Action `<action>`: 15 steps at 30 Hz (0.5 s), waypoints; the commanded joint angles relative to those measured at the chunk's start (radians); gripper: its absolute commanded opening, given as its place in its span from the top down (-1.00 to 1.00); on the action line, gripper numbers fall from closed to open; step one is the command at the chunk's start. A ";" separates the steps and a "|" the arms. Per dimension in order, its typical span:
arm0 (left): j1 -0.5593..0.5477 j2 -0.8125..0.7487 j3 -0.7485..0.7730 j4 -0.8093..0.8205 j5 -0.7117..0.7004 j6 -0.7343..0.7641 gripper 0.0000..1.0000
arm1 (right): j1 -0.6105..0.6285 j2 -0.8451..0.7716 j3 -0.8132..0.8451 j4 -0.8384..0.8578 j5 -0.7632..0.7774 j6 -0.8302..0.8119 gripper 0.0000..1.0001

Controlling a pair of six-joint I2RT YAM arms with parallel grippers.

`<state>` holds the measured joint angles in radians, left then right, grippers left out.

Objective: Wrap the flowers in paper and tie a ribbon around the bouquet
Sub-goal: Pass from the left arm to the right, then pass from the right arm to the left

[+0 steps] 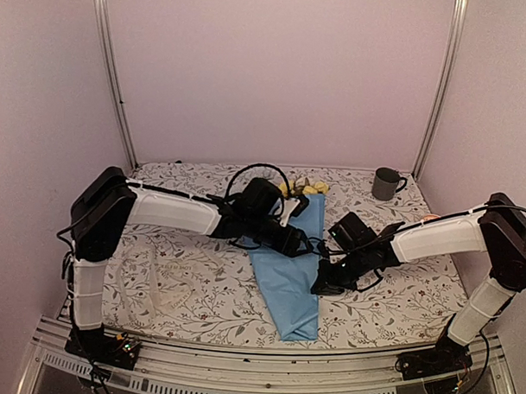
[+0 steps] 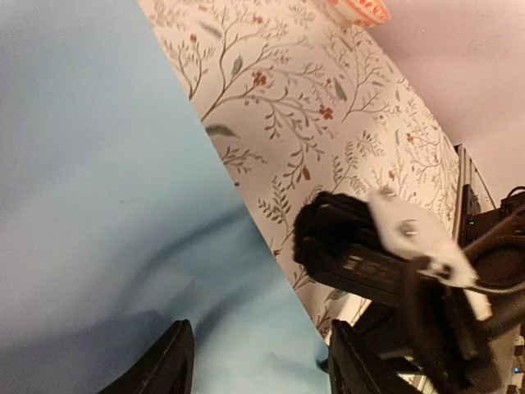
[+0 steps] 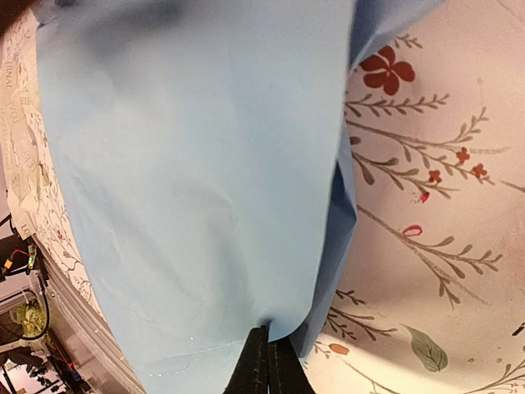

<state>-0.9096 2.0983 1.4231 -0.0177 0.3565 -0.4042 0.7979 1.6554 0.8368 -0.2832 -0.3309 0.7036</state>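
Note:
The bouquet (image 1: 290, 276) lies on the tablecloth as a light blue paper cone, its narrow tip toward the near edge. White and yellow flowers (image 1: 303, 188) poke from its far, wide end. My left gripper (image 1: 303, 246) hovers over the cone's upper part. In the left wrist view it (image 2: 258, 368) is open, with the paper (image 2: 107, 205) spread below its fingers. My right gripper (image 1: 323, 284) is at the cone's right edge. In the right wrist view it (image 3: 267, 361) is shut, pinching the edge of the paper's top flap (image 3: 197, 164). A faint pale band (image 1: 167, 280), possibly the ribbon, lies left of the cone.
A grey mug (image 1: 385, 183) stands at the back right corner. A small orange and white object (image 1: 431, 218) sits by the right arm, and it also shows in the left wrist view (image 2: 357, 8). Metal frame posts and a rail border the floral tablecloth (image 1: 398, 297).

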 commanded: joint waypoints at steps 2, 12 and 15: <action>-0.031 -0.205 -0.121 0.048 -0.078 0.140 -0.10 | -0.006 -0.013 -0.030 0.022 0.026 0.038 0.98; -0.243 -0.273 -0.330 0.078 -0.343 0.286 0.35 | -0.023 -0.025 -0.095 0.122 -0.025 0.101 1.00; -0.301 -0.212 -0.294 0.063 -0.423 0.343 0.29 | -0.023 -0.019 -0.100 0.140 -0.037 0.111 1.00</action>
<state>-1.1481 1.8263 1.0996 0.0402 0.0856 -0.1623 0.7784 1.6505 0.7555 -0.1780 -0.3454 0.7845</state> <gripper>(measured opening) 0.347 0.007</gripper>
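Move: The blue paper's edge, pinched in the right fingers, lies about 9 cm back, 5 cm right and 6 cm below the empty, open left hand. The paper's near end is some 18 cm back and 2 cm right of the left hand, and the flower heads stand about 16 cm ahead and 1 cm right. For the right hand that edge is right at its fingertips, with the near end roughly 9 cm back and 3 cm left. Left hand hops over the paper some 11 cm back, fingers narrowing, towards the edge the right keeps pinched. ##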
